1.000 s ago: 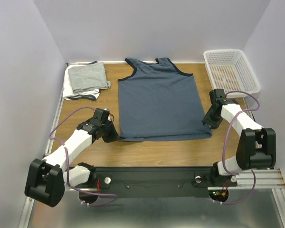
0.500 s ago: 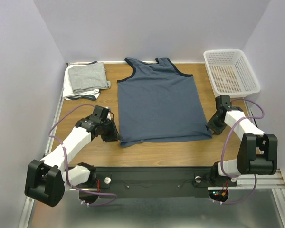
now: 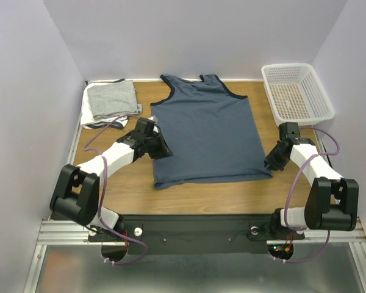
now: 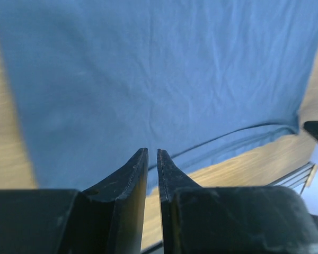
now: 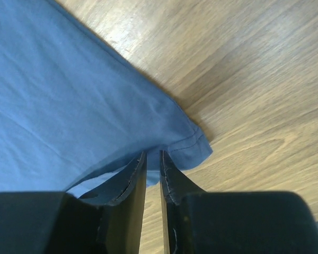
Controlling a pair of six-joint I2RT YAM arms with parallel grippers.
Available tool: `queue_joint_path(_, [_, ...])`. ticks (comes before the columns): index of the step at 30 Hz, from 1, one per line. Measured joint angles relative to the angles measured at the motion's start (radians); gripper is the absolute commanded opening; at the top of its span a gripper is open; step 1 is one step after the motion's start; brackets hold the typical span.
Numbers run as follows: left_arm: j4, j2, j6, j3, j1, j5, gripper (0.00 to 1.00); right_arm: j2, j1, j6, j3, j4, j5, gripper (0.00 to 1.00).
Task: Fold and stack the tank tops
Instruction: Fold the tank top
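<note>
The slate-blue tank top (image 3: 207, 134) lies flat on the wooden table, neck toward the back. My left gripper (image 3: 165, 149) sits at its left edge, about halfway down. In the left wrist view the left gripper (image 4: 152, 152) has only a thin slit between its fingers, and I see nothing in it; blue cloth (image 4: 148, 79) spreads beyond. My right gripper (image 3: 269, 163) is at the shirt's lower right corner. In the right wrist view the right gripper (image 5: 152, 153) has closed to a narrow gap on the hem corner of the tank top (image 5: 53, 95), with cloth bunched round its tips.
A folded light grey tank top (image 3: 113, 101) lies on a white one (image 3: 91, 120) at the back left. A white perforated basket (image 3: 297, 66) stands at the back right. Walls close in the back and both sides.
My left arm swung from the shirt's lower left corner up to the middle of its left edge. The right gripper stayed at the lower right corner and its jaws narrowed.
</note>
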Motion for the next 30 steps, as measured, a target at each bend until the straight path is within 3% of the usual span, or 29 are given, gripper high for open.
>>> queue_joint_path(5, [0.068, 0.069, -0.013, -0.037, -0.081, 0.005, 0.24, 0.016, 0.0, 0.009, 0.023, 0.009, -0.013, 0.21])
queue_joint_path(17, [0.129, 0.072, -0.039, -0.159, -0.2, 0.008, 0.24, 0.06, 0.0, 0.023, 0.011, 0.072, -0.024, 0.19])
queue_joint_path(30, [0.111, -0.029, -0.048, -0.257, -0.236, 0.027, 0.23, 0.005, 0.0, 0.026, -0.087, 0.082, -0.035, 0.2])
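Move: The folded-up hem of the tank top, in its left part, lies about 11 cm back from the left gripper, 2 cm to its right and 10 cm below; the hem's left corner is 12 cm back and 6 cm left of the gripper, the grey stack 20 cm ahead and 22 cm left. From the right gripper, the hem's right corner is about 2 cm back, 2 cm right and 4 cm below, with the white basket some 27 cm ahead and 11 cm right. Bring the left gripper back about 11 cm and down some 7 cm from above the tank top to the left part of its folded hem, veering 4 cm right early on, turning some 15 degrees clockwise, fingers kept slightly open. Meanwhile ease the right gripper 2 cm forward, then back nearly 3 cm and down 2 cm beside the hem's right corner. ##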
